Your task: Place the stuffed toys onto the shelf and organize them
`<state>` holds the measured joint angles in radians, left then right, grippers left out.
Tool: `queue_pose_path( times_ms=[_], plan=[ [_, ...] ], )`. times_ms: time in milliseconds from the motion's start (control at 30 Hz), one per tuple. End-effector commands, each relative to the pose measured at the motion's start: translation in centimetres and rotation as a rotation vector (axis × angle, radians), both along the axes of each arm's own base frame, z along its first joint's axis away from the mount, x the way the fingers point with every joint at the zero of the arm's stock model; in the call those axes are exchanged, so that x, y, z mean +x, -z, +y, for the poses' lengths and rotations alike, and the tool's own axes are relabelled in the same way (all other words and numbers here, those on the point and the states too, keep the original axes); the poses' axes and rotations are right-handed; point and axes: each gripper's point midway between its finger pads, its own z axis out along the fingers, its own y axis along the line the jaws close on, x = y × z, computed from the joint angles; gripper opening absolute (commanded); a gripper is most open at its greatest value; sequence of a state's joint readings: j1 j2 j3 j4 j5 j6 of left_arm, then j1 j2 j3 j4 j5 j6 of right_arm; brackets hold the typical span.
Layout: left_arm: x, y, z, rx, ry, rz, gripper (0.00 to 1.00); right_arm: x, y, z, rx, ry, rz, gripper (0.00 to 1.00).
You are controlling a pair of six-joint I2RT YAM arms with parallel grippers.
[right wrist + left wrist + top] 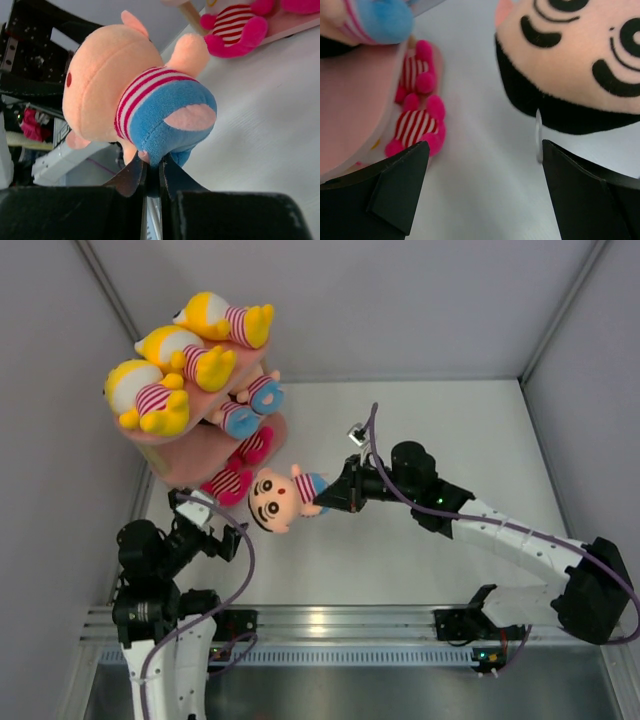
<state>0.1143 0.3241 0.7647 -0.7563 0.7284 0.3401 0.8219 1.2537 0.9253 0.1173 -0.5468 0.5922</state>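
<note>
A pink-faced stuffed toy with a striped shirt and blue bottom hangs well above the table, right of the pink shelf. My right gripper is shut on its blue bottom, with the jaws pinching the fabric. The toy's black-haired head fills the upper right of the left wrist view. My left gripper stands open just left of that head, nothing between its fingers. On the shelf, three yellow toys lie on top, two blue-bottomed ones in the middle, and two magenta ones lowest.
The magenta toys lie on the lowest board, close in front of the left fingers. Grey walls enclose the white table at the back and both sides. A metal rail runs along the near edge.
</note>
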Motion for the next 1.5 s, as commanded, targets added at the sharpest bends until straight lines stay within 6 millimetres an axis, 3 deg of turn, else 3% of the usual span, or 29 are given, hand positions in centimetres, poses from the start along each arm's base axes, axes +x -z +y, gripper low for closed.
queue_pose_path(
  times_ms=[0, 67, 100, 200, 267, 400, 467, 500, 533, 567, 600, 633, 667, 700, 733, 900, 933, 967, 1000, 1067, 1100, 1267, 1467],
  plan=[
    [0.5, -4.5, 5.2, -0.022, -0.377, -0.125, 0.99, 1.3, -6.3, -0.3, 0.189, 0.184, -0.064, 0.00],
    [0.0, -5.6, 5.8, -0.033, -0.418, -0.163, 0.99, 2.1, -7.0, -0.4, 0.199, 0.280, -0.082, 0.00],
    [-0.4, -6.6, 7.2, -0.054, -0.516, -0.189, 0.98, 1.6, -7.5, -0.2, 0.212, 0.291, -0.085, 0.00],
    [-0.9, -8.6, 9.3, -0.023, -0.628, -0.254, 0.99, 2.2, -8.8, -0.1, 0.264, 0.382, -0.076, 0.00],
    [-1.3, -9.5, 12.0, 0.011, -0.773, -0.295, 0.99, 2.8, -9.2, 0.1, 0.298, 0.439, -0.053, 0.00],
    [-2.4, -9.5, 15.9, 0.142, -0.965, -0.328, 0.99, 2.8, -9.8, 2.7, 0.362, 0.456, -0.007, 0.00],
    [-3.3, -9.4, 17.4, 0.156, -1.064, -0.330, 0.99, 2.9, -11.2, 3.9, 0.391, 0.480, -0.013, 0.00],
    [-3.6, -9.3, 17.8, 0.157, -1.087, -0.338, 0.99, 2.6, -10.1, 5.6, 0.365, 0.472, -0.002, 0.00],
    [-4.1, -9.7, 18.4, 0.152, -1.131, -0.359, 0.99, 2.8, -11.6, 6.2, 0.393, 0.487, -0.008, 0.00],
    [-4.5, -10.1, 18.6, 0.149, -1.150, -0.384, 0.99, 2.8, -11.6, 7.0, 0.394, 0.492, -0.004, 0.00],
    [-4.7, -10.4, 18.9, 0.149, -1.165, -0.400, 0.99, 2.7, -10.3, 8.7, 0.368, 0.485, 0.015, 0.00],
    [-4.9, -10.7, 19.1, 0.154, -1.178, -0.415, 0.99, 2.9, -11.4, 9.3, 0.388, 0.499, 0.016, 0.00],
    [-5.1, -11.3, 19.3, 0.160, -1.194, -0.441, 0.99, 3.1, -11.1, 10.1, 0.382, 0.503, 0.026, 0.00],
    [-5.3, -11.6, 19.5, 0.193, -1.202, -0.451, 0.99, 3.4, -9.5, 11.6, 0.351, 0.504, 0.045, 0.00],
    [-5.5, -12.0, 19.7, 0.205, -1.210, -0.464, 0.99, 3.8, -10.3, 12.3, 0.361, 0.510, 0.049, 0.00],
    [-6.0, -12.7, 19.8, 0.223, -1.215, -0.488, 0.99, 5.1, -8.6, 16.1, 0.322, 0.514, 0.093, 0.00],
    [-5.9, -12.6, 19.7, 0.222, -1.211, -0.487, 0.99, 5.5, -8.1, 16.5, 0.312, 0.529, 0.093, 0.00],
    [-5.9, -12.6, 19.7, 0.218, -1.208, -0.489, 0.99, 5.9, -6.4, 17.2, 0.270, 0.539, 0.095, 0.00],
    [-5.8, -12.5, 19.6, 0.218, -1.202, -0.489, 0.99, 6.3, -7.0, 17.5, 0.278, 0.553, 0.089, 0.00],
    [-5.7, -12.2, 19.5, 0.219, -1.196, -0.486, 0.99, 7.0, -5.1, 18.5, 0.234, 0.568, 0.087, 0.00],
    [-5.7, -12.2, 19.5, 0.218, -1.195, -0.487, 0.99, 7.2, -5.4, 19.0, 0.232, 0.569, 0.081, 0.00],
    [-5.8, -12.2, 19.6, 0.231, -1.197, -0.496, 0.99, 7.9, -2.8, 20.7, 0.192, 0.576, 0.113, 0.00],
    [-5.6, -12.1, 19.2, 0.213, -1.171, -0.502, 0.99, 10.1, -3.6, 21.9, 0.233, 0.644, 0.075, 0.00]
  ],
)
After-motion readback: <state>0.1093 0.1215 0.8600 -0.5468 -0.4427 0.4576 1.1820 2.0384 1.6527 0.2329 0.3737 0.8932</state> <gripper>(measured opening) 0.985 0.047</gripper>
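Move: At the near end of the middle board lies the right hand's goal for the held boy toy, about 27 cm to its left, 15 cm ahead and roughly level with it. The nearer blue-trousered toy already on that board is some 20 cm ahead and 19 cm left, also level. Below, the near pink striped toy lies about 23 cm left, 4 cm ahead and 15 cm lower. The goal lies some 15 cm ahead and 4 cm left of the left hand. Keeping its pinch on the boy toy's legs, the right hand first lifts about 6 cm, then carries the toy left and somewhat forward, head first, in between the shelf boards. It turns some 35 degrees clockwise and sinks about 7 cm as it arrives. The already open, empty left hand clears out leftward, up and a little back, turning counter-clockwise. ##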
